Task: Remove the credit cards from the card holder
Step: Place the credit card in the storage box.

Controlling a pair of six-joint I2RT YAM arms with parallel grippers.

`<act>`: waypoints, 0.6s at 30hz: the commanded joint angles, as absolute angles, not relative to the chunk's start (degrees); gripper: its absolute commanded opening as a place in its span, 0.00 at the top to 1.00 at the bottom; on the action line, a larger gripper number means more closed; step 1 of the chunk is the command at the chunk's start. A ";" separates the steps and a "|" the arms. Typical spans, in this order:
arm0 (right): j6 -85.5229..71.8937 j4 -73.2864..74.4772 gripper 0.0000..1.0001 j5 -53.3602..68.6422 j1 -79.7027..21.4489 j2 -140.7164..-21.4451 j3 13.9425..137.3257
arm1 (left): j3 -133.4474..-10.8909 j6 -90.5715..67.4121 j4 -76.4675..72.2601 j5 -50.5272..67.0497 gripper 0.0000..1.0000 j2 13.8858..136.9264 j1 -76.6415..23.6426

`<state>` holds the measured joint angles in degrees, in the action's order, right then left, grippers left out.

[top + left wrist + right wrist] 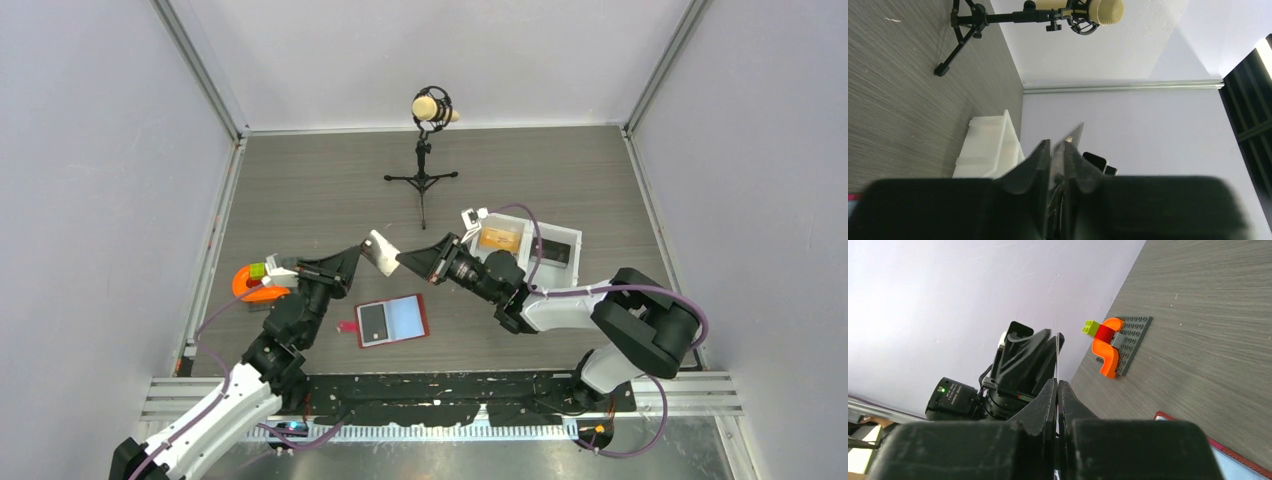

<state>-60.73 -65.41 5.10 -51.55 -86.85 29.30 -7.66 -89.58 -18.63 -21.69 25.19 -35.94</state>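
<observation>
A pale credit card (380, 251) hangs in the air over the table's middle, held by my right gripper alone. My left gripper (358, 257) is opening around its left end; in the left wrist view the card (1075, 132) pokes out past the fingertips (1044, 150). My right gripper (402, 261) is shut on its right end, and the right wrist view shows the card (1056, 347) edge-on as a thin line. Below them the red card holder (392, 320) lies open and flat, a dark grey card (373, 322) in its left pocket. Its pink-red strap sticks out at its left edge.
A white two-compartment tray (578, 235) at the right holds an orange block (500, 238) and a dark item (558, 252). A microphone on a tripod (425, 170) stands at the back. Orange and green toy bricks (250, 283) on a grey plate sit at the left.
</observation>
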 commanded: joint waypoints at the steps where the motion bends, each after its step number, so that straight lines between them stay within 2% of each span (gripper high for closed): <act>1: -55.54 -65.84 0.95 11.94 -46.73 -82.52 29.90 | -7.71 -87.40 -16.42 -23.53 0.69 23.19 -36.08; 9: -53.68 -56.78 0.95 37.79 -31.12 -77.75 30.14 | -12.65 -75.68 2.03 -19.75 0.19 17.34 -36.10; 11: -49.26 -47.23 0.95 42.12 -27.70 -74.01 31.39 | -14.09 -71.19 5.83 -17.82 0.09 15.60 -36.09; 12: -46.43 -35.56 0.95 42.92 -25.84 -70.71 32.35 | -14.86 -68.86 7.50 -16.80 0.04 14.82 -36.08; 13: -39.12 -28.90 0.95 42.16 -24.96 -67.27 34.83 | -15.78 -66.26 9.26 -15.80 0.02 13.92 -36.07; 15: -28.10 -5.08 0.95 37.72 -22.71 -62.41 39.20 | -17.60 -61.18 12.25 -13.38 0.01 12.79 -36.12; 18: -16.62 11.32 0.95 33.38 -16.88 -58.59 44.63 | -21.11 -55.66 18.05 -12.97 0.00 12.06 -36.08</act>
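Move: The storage box, where the card goes, has its middle about 8 cm ahead of the right gripper, 25 cm to its right and 19 cm below. The orange card in the box lies some 13 cm ahead and 21 cm right of this gripper; the open card holder is about 4 cm back, 3 cm left and 20 cm down. From the left gripper, the held card's middle is roughly 3 cm right, level ahead, and the box 7 cm ahead, 32 cm right and 19 cm below. Let go of the card with the left gripper by opening it wide, then draw that hand back about 3 cm, rolling its left side up. Keep the card pinched in the right gripper and carry it right and somewhat forward, about 13 cm away from the left hand towards the storage box, staying near the same height and rolling the right hand's left side down. ##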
